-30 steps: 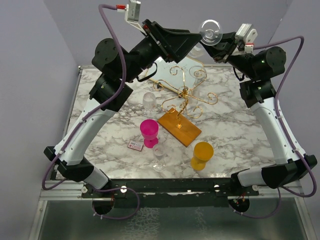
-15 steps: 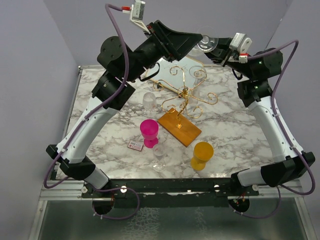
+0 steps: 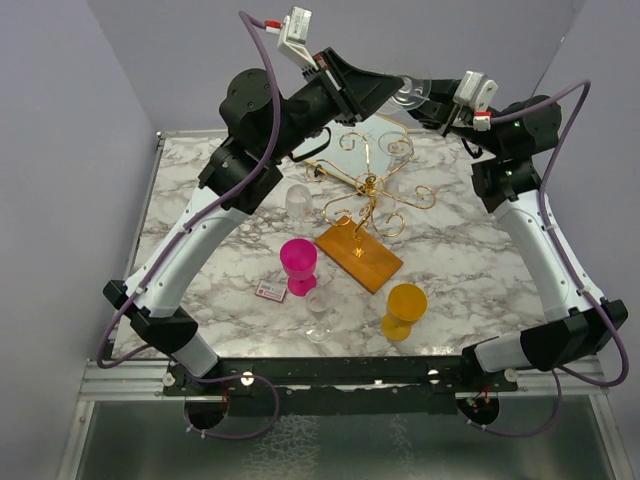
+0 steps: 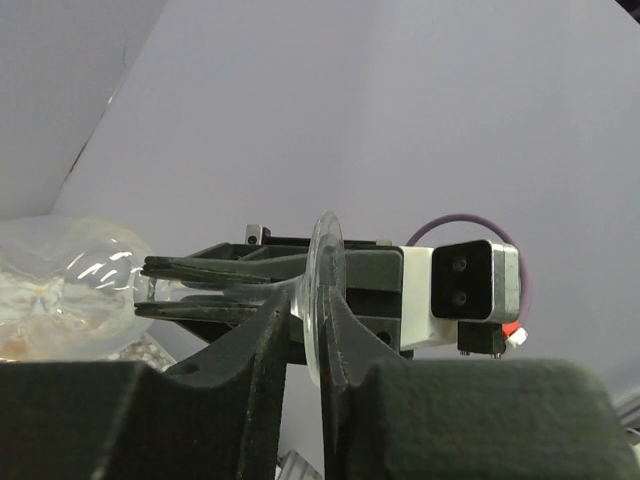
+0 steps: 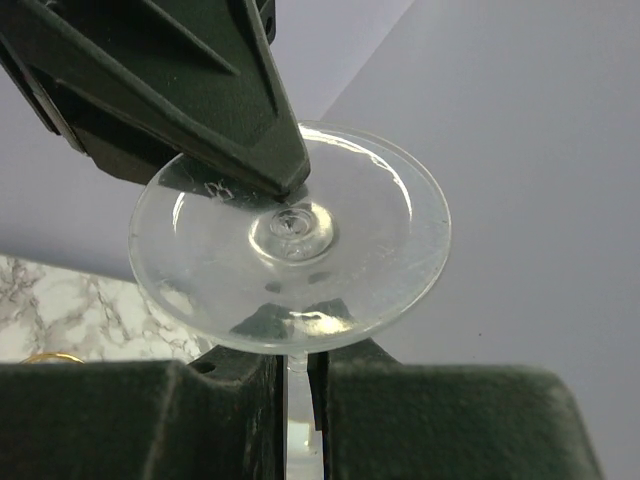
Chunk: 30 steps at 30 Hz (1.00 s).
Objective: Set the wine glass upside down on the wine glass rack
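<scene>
High over the back of the table the clear wine glass (image 3: 410,92) hangs upside down between both arms. Shut on its thin stem is my right gripper (image 5: 297,372), just below the round foot (image 5: 350,250). My left gripper (image 4: 305,322) has its jaws on either face of that foot (image 4: 322,290), which shows edge-on, one finger (image 5: 250,130) lying across the disc. The bowl (image 4: 70,280) points down. Below stands the wine glass rack (image 3: 370,190), gold wire arms on an orange-brown wooden base (image 3: 360,255).
On the marble table are a pink cup (image 3: 299,262), an orange cup (image 3: 405,305), a clear stemmed glass (image 3: 320,312), a frosted tumbler (image 3: 299,200) and a small card (image 3: 271,291). A gold-framed mirror (image 3: 345,140) lies behind the rack.
My left arm has swung right to the glass's foot and its jaws have closed onto the disc. The right gripper kept its hold on the stem and shifted slightly left.
</scene>
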Motion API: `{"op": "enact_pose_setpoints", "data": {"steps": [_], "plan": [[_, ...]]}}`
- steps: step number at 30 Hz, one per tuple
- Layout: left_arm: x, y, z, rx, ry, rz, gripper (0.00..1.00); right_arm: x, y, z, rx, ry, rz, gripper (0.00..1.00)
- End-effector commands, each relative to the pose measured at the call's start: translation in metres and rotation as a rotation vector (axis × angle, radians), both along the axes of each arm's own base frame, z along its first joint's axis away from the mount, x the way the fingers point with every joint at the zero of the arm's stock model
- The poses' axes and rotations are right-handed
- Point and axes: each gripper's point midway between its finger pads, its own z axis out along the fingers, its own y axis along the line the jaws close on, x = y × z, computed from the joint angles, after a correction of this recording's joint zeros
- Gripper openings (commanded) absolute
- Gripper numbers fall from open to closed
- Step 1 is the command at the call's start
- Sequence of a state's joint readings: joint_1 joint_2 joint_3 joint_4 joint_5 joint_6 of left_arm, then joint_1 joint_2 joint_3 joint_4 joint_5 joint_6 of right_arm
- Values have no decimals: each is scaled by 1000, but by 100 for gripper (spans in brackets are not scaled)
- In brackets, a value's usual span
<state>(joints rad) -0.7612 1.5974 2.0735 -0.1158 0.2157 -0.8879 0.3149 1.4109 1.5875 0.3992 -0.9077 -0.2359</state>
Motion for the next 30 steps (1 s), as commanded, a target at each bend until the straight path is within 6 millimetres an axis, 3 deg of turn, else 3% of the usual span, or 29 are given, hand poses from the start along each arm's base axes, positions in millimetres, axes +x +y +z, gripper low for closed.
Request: {"op": "enact_pose_setpoints", "data": {"steps": [1, 3, 5, 11, 17, 25, 30], "plan": [[-6, 11, 15, -33, -28, 24, 11, -9, 4, 6, -3, -72, 25, 1], [-6, 13, 16, -38, -30, 37, 0, -9, 4, 6, -4, -72, 28, 1], [-5, 16, 18, -45, -38, 49, 0, -10, 4, 6, -2, -67, 32, 2], [-5, 28, 34, -78, -94, 107, 0, -16, 1, 10, 45, -29, 40, 32], [3, 52, 52, -73, -169, 249, 0, -19, -3, 5, 50, 18, 24, 48], [18, 77, 45, -2, -180, 392, 0, -31, -16, -19, 80, 120, -26, 51], [48, 97, 11, 78, -87, 446, 0, -48, -29, -26, 138, 194, -57, 48]]}}
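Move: The wine glass hangs bowl-down in the air. Its middle is some 9 cm below the left hand, whose fingers straddle the foot, and about 4 cm below the right hand, which grips the stem. From the left hand, the rack stands about 5 cm ahead, 1 cm left and 43 cm below. The hung glass on it is roughly 15 cm ahead and 6 cm right, 36 cm lower; a clear glass stands 15 cm ahead and 15 cm left, some 50 cm down. The wine glass's foot is pinched flat by the left fingers, one above and one below, while the right hand keeps its grip on the stem. Then the right fingers open to half, come free of the stem and draw back about 4 cm, sinking and easing right. The left hand carries the glass off left and forward, some 6 cm left, turning about 20 degrees counter-clockwise. ##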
